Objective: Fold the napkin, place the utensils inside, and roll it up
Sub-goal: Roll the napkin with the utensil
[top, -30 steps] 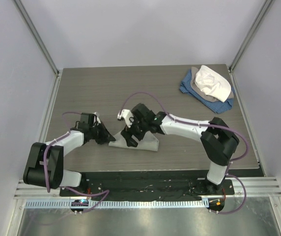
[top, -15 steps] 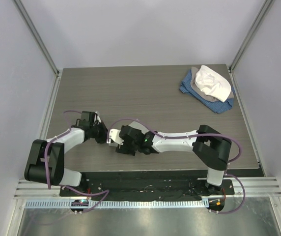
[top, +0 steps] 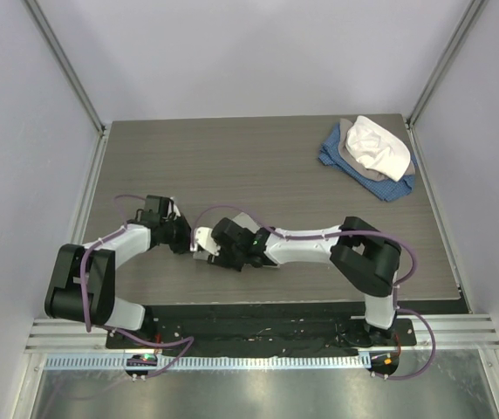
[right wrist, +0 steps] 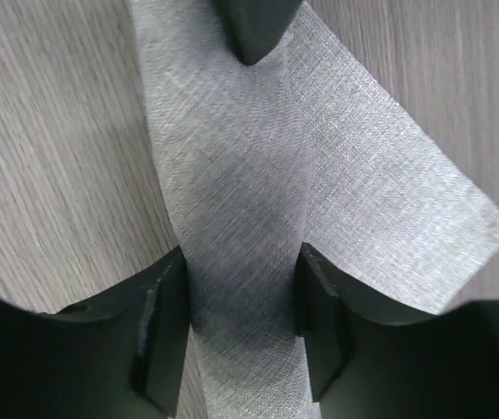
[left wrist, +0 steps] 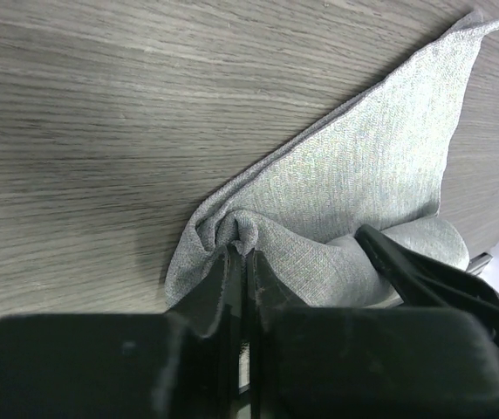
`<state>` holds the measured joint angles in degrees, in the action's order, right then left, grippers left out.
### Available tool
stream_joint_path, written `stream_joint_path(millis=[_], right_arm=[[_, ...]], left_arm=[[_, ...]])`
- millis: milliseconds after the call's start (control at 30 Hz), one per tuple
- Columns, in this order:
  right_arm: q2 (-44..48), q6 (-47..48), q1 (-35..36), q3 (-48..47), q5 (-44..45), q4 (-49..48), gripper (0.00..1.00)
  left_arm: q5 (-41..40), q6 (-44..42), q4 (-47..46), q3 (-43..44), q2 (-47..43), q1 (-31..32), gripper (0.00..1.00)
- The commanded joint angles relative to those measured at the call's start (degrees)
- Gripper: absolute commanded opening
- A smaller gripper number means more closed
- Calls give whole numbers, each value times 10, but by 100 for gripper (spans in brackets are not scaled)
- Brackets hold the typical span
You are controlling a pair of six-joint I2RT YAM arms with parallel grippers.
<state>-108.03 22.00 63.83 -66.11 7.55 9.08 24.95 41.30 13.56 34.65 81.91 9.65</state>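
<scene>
The light grey napkin [left wrist: 363, 166] lies rolled near the table's front, with a flat triangular flap spreading from the roll [right wrist: 241, 175]. In the top view only a small patch of the napkin [top: 244, 216] shows behind the arms. My left gripper [left wrist: 242, 253] is shut, pinching a bunched end of the cloth. My right gripper [right wrist: 241, 279] straddles the roll, both pads pressed against its sides, close to the left gripper [top: 182, 242]. The utensils are hidden.
A heap of blue, grey and white cloths [top: 370, 150] sits at the back right corner of the wooden table [top: 232, 157]. Both arms meet at the front left of the table, just behind the black base plate [top: 258, 319].
My right gripper has come down and has narrowed onto the roll. The left gripper has kept its pinch and hardly moved.
</scene>
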Motion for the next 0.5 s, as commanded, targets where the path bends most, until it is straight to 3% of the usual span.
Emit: stream_joint_path(millis=[0,100,200,300,467], right_arm=[[-27,-40,-46,-43,-162,62,49],[-71,-70,-85,-83,-275,128,41],[-109,-90,-107,-104,-333,175,38],[-133,-103,-118,-119,-390,211,36],[-147,-126,-132,-128,-473,238,35]], left_arm=[[-5,-16,5,14,0,2,22],[-15,-16,6,19,-7,1,45],[-42,-17,16,23,-31,1,57],[-82,-26,30,24,-63,1,63],[-104,-19,28,-2,-111,1,64]])
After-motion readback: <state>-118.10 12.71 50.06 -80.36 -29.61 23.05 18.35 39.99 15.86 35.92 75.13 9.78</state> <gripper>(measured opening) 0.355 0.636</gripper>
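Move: The rolled napkin's left end is still pinched between the left fingers, right at that hand point. From the right hand, whose fingers straddle the roll, this left end lies about 6 cm to the left and 2 cm ahead. The roll's middle is some 3 cm to its right and 1 cm ahead, slightly lower. The flat flap's far corner reaches about 10 cm ahead and 5 cm to its right. Close the right fingers further around the roll, sinking about 1 cm and easing about 1 cm left, while swinging the fingertips some 35 degrees back towards the base until they point nearly straight down. Meanwhile open the left gripper wide, let go of the napkin's left end, and lift away about 2.5 cm, with a little forward and finally left. ##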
